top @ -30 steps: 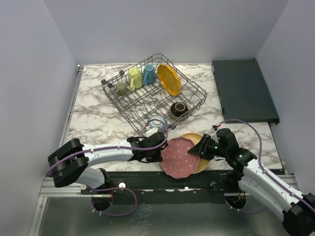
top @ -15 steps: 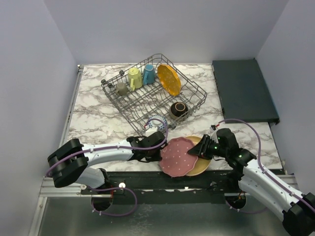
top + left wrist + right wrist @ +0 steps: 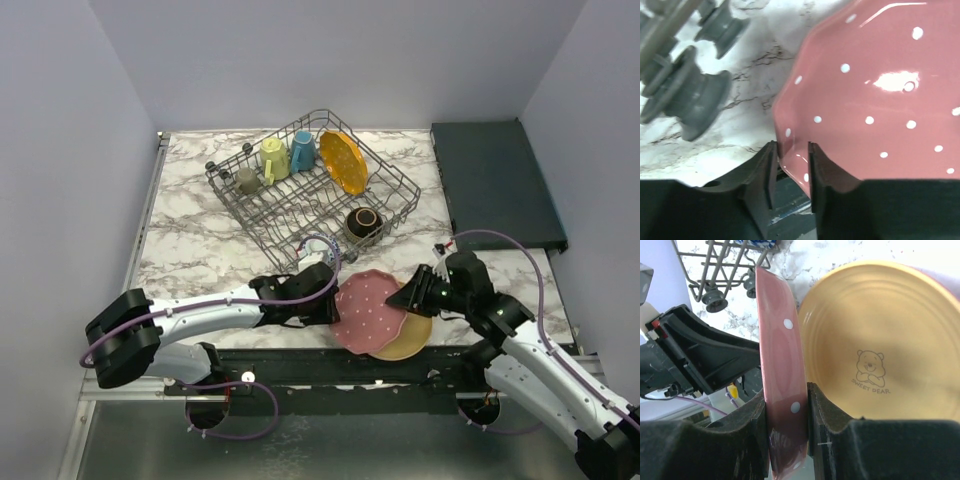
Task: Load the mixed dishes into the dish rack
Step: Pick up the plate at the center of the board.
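A pink white-dotted plate (image 3: 372,310) is tilted up over a yellow plate (image 3: 412,336) at the table's near edge. My right gripper (image 3: 412,297) is shut on its right rim; in the right wrist view the plate (image 3: 782,365) stands edge-on between the fingers of that gripper (image 3: 785,410), with the bear-printed yellow plate (image 3: 875,340) behind. My left gripper (image 3: 328,305) is at the plate's left rim. In the left wrist view the left gripper (image 3: 791,172) stands open astride the pink rim (image 3: 875,100), a gap showing beside one finger. The dish rack (image 3: 245,222) stands behind.
The rack holds an orange plate (image 3: 343,162), a blue mug (image 3: 303,150), a yellow-green mug (image 3: 274,158), a grey cup (image 3: 247,180), a dark brown bowl (image 3: 363,222) and a blue-white bowl (image 3: 318,247). A dark flat tray (image 3: 495,185) lies at the back right. The rack's feet (image 3: 695,100) are near the left gripper.
The right gripper has risen, tipping the pink plate up off the yellow one. The left jaws have opened at the rim.
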You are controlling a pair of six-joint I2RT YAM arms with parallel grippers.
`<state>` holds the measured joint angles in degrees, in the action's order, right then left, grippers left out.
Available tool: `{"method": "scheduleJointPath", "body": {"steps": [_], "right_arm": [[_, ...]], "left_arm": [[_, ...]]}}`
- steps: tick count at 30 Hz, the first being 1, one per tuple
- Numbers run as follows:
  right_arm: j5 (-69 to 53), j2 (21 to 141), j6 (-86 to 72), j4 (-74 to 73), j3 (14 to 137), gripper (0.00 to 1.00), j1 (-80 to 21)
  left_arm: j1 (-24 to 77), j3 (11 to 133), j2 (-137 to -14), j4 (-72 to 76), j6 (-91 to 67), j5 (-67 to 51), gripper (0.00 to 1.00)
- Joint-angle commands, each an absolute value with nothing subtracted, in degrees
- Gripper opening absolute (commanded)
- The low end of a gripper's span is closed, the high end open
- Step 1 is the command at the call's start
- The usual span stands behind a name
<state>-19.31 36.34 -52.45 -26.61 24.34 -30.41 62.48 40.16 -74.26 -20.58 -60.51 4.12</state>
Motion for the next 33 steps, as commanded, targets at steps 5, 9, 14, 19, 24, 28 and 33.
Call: {"method": "scheduleJointPath", "body": {"steps": [5, 9, 14, 19, 24, 28, 33], "right_arm": [[-14.5, 35.9, -49.9, -30.5, 32.9, 0.0, -30.6], [-12.1, 35.9, -48.0, -34.4, 36.6, 0.0, -30.6], [-8.5, 36.1, -45.4, -40.1, 42.3, 0.0, -30.6], [-6.1, 37.1, -43.2, -43.3, 47.8, 0.0, -30.5], [-3.2, 39.9, -39.9, -46.1, 54.8, 0.0, -30.6], [-1.4, 43.0, -36.8, -46.8, 60.5, 0.0, -30.5], [-0.5, 48.7, -32.8, -46.5, 67.6, 0.0, -30.5]], "left_arm": [[63.2, 44.6, -69.5, -20.1, -59.4, 0.5, 0.47], [63.1, 46.6, -68.0, -22.2, -57.9, 0.7, 0.51], [62.6, 50.5, -67.9, -26.3, -54.9, 1.1, 0.55], [60.2, 54.6, -67.1, -30.2, -50.8, 1.7, 0.61], [54.7, 57.5, -65.1, -34.1, -46.5, 0.8, 0.64], [49.6, 59.1, -63.8, -37.1, -42.8, 0.2, 0.67], [44.9, 59.9, -62.6, -39.6, -39.2, 0.1, 0.67]]}}
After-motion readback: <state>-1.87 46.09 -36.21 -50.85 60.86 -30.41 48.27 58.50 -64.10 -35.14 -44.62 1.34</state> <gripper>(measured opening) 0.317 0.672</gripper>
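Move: The pink plate already hangs in my right fingers, its middle some 6 cm left and 3 cm back of them, about 3 cm lower. The dish rack's middle is about 26 cm ahead and 19 cm left; the black bowl in it is some 19 cm ahead and 7 cm left. The yellow plate lies roughly 9 cm below my right hand, 4 cm back. From my left hand, at the left rim, the pink plate's middle is level, about 8 cm right. I keep my right grip on the pink plate's rim and lift it off to about 13 cm higher, easing some 4 cm right and as far forward while the wrist rolls roughly 25 degrees. My left fingers, already parted around the opposite rim, open wider and come free as that hand rises about 14 cm, first drifting right, then swinging forward and left. ##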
